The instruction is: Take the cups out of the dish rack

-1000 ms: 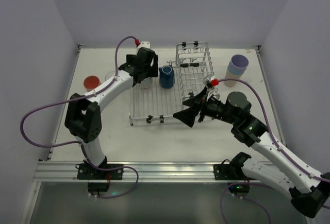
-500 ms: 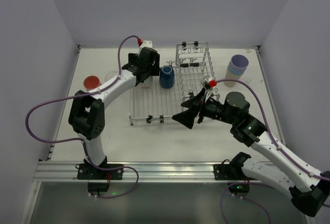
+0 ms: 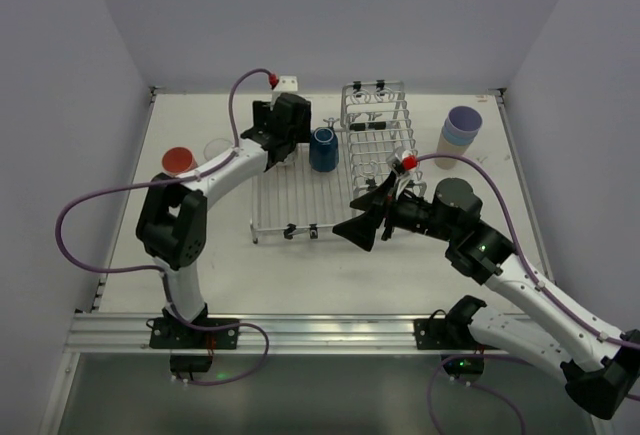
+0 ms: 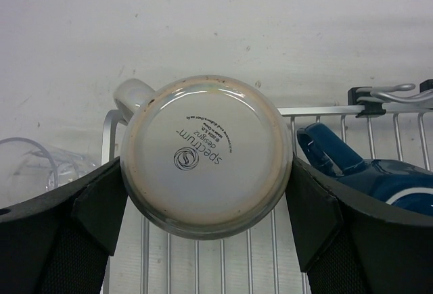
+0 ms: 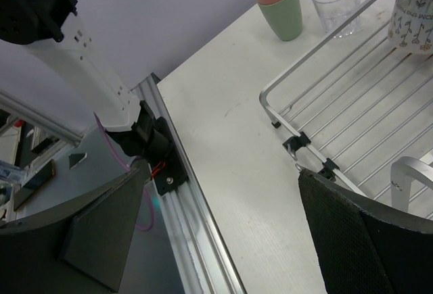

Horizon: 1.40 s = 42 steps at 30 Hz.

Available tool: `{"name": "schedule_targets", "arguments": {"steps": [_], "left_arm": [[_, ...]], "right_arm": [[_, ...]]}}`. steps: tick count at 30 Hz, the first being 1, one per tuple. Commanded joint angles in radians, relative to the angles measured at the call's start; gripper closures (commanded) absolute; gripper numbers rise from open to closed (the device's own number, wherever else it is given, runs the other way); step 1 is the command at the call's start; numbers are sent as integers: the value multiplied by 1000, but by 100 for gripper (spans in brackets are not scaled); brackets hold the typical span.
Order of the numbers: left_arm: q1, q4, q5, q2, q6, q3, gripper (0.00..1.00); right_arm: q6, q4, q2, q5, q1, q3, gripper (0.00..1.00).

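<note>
An upside-down speckled cream mug [image 4: 203, 152] stands on the far left corner of the silver wire dish rack [image 3: 300, 200]. My left gripper [image 4: 206, 172] is open around it, its fingers [image 4: 101, 199] close against both sides; it also shows in the top view [image 3: 284, 135]. A dark blue mug [image 3: 322, 148] sits on the rack just right of it and shows in the left wrist view too [image 4: 379, 182]. My right gripper [image 3: 352, 213] is open and empty above the rack's near right corner [image 5: 311, 155].
A clear glass [image 3: 215, 145] and a reddish cup [image 3: 177, 160] stand on the table left of the rack; the right wrist view shows a pink cup nested in a green one [image 5: 284, 10]. A lavender-topped cup stack [image 3: 460, 130] stands at the right. The tall basket [image 3: 378, 120] is beside the blue mug.
My left gripper has moved toward the far side of the rack and now has the cream mug between its fingers. The right arm has barely moved.
</note>
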Motion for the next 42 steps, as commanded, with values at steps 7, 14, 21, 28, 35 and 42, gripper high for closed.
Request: {"name": "schedule_targets", "arguments": {"steps": [7, 14, 21, 28, 35, 42], "left_arm": [[10, 124, -46, -90, -66, -224, 54], [5, 241, -12, -286, -77, -383, 80], [4, 319, 52, -420, -78, -451, 87], [4, 355, 98, -501, -78, -463, 91], [4, 410, 115, -574, -86, -515, 97], [5, 430, 192, -675, -112, -528, 99]], "right_arm": [[-20, 14, 1, 4, 9, 34, 1], [-19, 23, 14, 8, 10, 34, 1], [9, 61, 28, 51, 15, 30, 1], [38, 99, 15, 103, 18, 54, 1], [96, 162, 30, 111, 19, 56, 1], [124, 208, 82, 116, 22, 99, 1]]}}
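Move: The left hand already grips the white mug upside down in the rack's back-left part; the open right gripper lies about 32 cm back, 13 cm right and 14 cm above it. The blue mug stands some 10 cm to the left hand's right and level with it, the clear cup about 19 cm left and 1 cm back. From the right hand the white mug is about 32 cm ahead and 13 cm left, well below, and the blue mug 31 cm ahead and 3 cm left. Keeping the white mug pinched between its fingers, the left hand draws it back about 10 cm over the rack towards the right gripper, sinking slightly at first and drifting a little left, then climbs to end some 5 cm higher while it rolls left side down about 15 degrees and its fingers tip up about 10. The right hand, still wide open and empty, holds nearly still, then rises about 3 cm and eases some 2 cm forward towards the mug. ##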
